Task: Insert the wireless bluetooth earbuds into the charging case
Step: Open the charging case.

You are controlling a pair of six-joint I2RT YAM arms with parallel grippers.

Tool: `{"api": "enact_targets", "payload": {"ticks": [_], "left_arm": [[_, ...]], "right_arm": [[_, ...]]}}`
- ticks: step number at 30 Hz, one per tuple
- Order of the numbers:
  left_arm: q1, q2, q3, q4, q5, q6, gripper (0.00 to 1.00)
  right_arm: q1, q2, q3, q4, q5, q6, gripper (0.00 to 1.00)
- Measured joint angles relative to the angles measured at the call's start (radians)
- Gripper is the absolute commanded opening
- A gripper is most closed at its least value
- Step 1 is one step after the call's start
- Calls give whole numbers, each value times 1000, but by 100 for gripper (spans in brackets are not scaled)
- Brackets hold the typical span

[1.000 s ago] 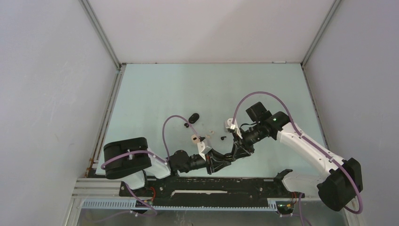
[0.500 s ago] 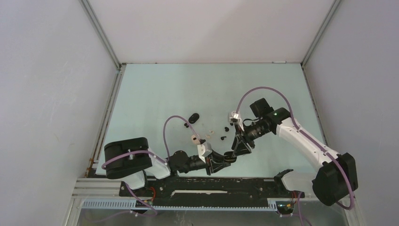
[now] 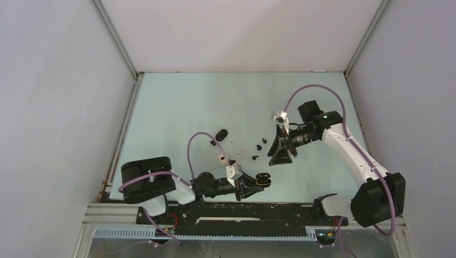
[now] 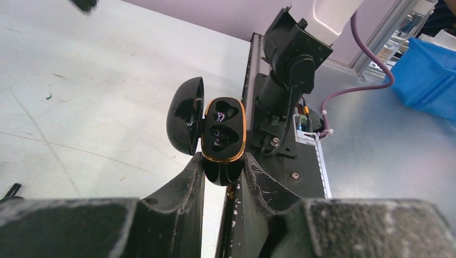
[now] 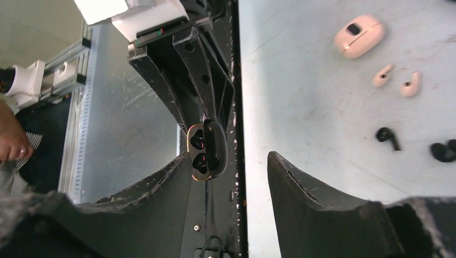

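Observation:
My left gripper [image 4: 223,161] is shut on the lower end of a black charging case [image 4: 224,131] with a gold rim. The case's lid [image 4: 185,122] hangs open to the left, and its two wells look dark and glossy. From above, this case [image 3: 262,181] is held near the table's front edge. My right gripper [image 3: 280,160] stands open and holds nothing, up and to the right of the case [image 5: 203,150]. Several black earbuds [image 5: 387,135] [image 5: 444,151] and two whitish earbuds [image 5: 382,76] [image 5: 411,85] lie loose on the table.
A cream case [image 3: 221,158] lies left of the loose buds, also seen as the cream case [image 5: 359,36] from the right wrist. Another black case [image 3: 221,133] sits farther back. The black rail [image 3: 242,210] runs along the table's front edge, just in front of the held case.
My right gripper has drawn back from the held case, up and toward the back of the table, and its jaws have opened. My left gripper keeps its grip on the case.

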Motion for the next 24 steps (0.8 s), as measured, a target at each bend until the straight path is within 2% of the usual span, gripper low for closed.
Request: {"api": "enact_targets", "payload": {"ticks": [4,9,15,24], "left_arm": [[39,-13,-9,0,5,-11,0],[78,-79,-79,5,-20,-19,0],[79,-109,-130,6,-60,-19,0],[79,-144,-189,8,-122,-16,0]], "right_arm": [[-78,8,55,-25,-11,-19,44],[-103,59,58,137,149,179,34],[-72,183,58,317,375,335,33],[72,372,86,403,595,340,31]]}}
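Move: From the right hand, the nearest black earbud lies about 13 cm ahead, 6 cm left and some 18 cm below; a second sits 4 cm beyond that earbud and 2 cm to its right, and the pink earbuds are 2 cm beyond it and 6 cm to its left. The left hand still holds the open black charging case, with that nearest earbud about 17 cm ahead, straight in line and 12 cm below. Right swings 12 cm forward and down towards the black earbuds, fingers narrowing; left carries the case 6 cm left. ##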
